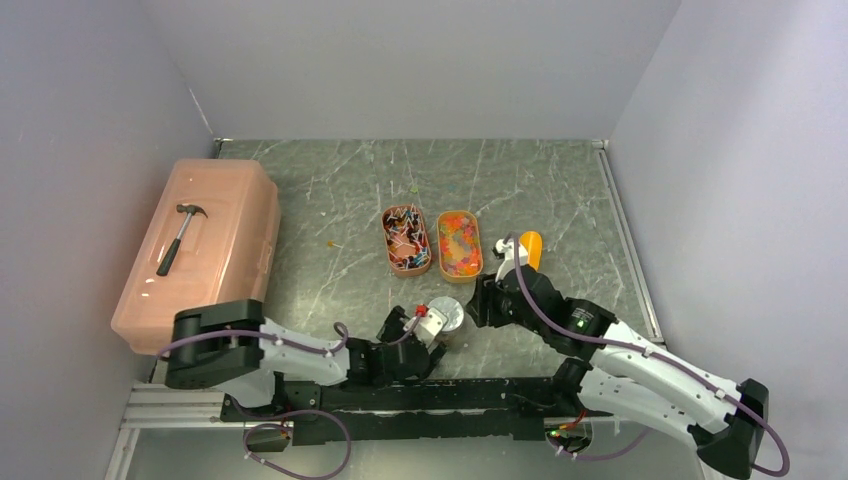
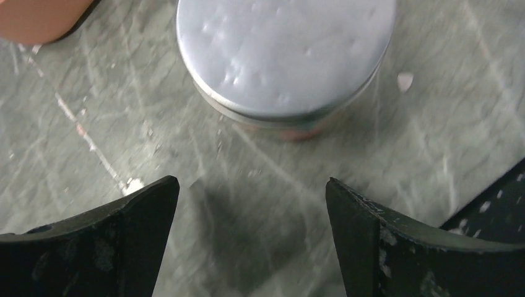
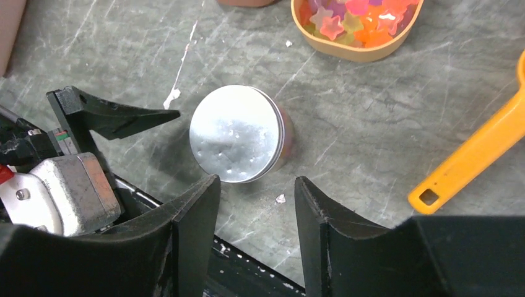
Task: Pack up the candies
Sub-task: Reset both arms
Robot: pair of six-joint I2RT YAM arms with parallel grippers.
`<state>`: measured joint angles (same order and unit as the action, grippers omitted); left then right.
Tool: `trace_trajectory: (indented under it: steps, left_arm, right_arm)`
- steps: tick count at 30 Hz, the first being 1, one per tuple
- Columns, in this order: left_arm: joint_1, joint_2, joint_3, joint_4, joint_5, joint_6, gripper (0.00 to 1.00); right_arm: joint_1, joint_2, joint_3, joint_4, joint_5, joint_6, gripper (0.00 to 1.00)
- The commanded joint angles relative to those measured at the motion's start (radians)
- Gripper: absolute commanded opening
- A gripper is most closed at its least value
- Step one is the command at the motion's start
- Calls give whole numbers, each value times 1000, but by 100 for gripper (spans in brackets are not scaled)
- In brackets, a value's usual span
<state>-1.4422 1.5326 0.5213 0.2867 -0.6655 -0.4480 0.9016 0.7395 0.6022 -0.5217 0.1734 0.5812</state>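
Observation:
The candies lie in two oval orange trays: ones on white sticks in the left tray, glossy ones (image 1: pixel 459 243) in the right. The right wrist view shows star-shaped candies (image 3: pixel 350 18) in a tray at the top. A small jar (image 1: pixel 447 315) with a silver lid (image 3: pixel 238 133) stands near the front edge. My left gripper (image 1: pixel 430 328) is open just left of the jar (image 2: pixel 285 55), nothing between its fingers (image 2: pixel 252 185). My right gripper (image 1: pixel 483 302) is open just right of the jar, and only bare table shows between its fingers (image 3: pixel 257 182).
A yellow-orange scoop (image 1: pixel 528 248) lies right of the trays, its handle (image 3: pixel 477 154) near my right gripper. A pink plastic box (image 1: pixel 200 245) with a hammer (image 1: pixel 180 238) on top sits at the far left. Walls close in the table on three sides.

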Motion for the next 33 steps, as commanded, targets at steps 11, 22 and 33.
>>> trace_trajectory:
  steps: [11,22,33]
  left_arm:
    - [-3,-299,244,-731,53,19,94]
    - [160,-461,481,-1037,77,-2,94]
    - [579,-492,653,-1090,383,140,94]
  right_arm:
    - [-13,-13,194,-47,173,-129,63]
    - [-14,-34,271,-79,309,-134,73]
    - [-15,-134,302,-56,391,-175,100]
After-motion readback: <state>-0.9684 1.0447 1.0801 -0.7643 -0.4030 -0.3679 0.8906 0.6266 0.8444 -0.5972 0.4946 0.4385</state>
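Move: The closed jar stands right in front of the open left hand, about 4 cm ahead and 4 cm to its right, roughly level with it. The lollipop box lies some 20 cm ahead and 3 cm left of that hand. From the right hand, the jar is about 5 cm to the left, hardly ahead, and 10 cm down; the star-candy box is some 16 cm ahead and 1 cm left, and the yellow scoop 10 cm ahead and 11 cm right, both about 12 cm lower. The left hand, wide open and already clear of the jar, first slips about 3 cm farther left and slightly back from it, then climbs nearly 20 cm and, once well up, swings left and forward over the empty table, turning slightly counter-clockwise and staying open. Meanwhile the empty right hand backs off from the jar too, rising some 12 cm while drifting right and a little forward, its fingers spreading from half to fully open as they tip up about 20 degrees and swing slightly clockwise. ##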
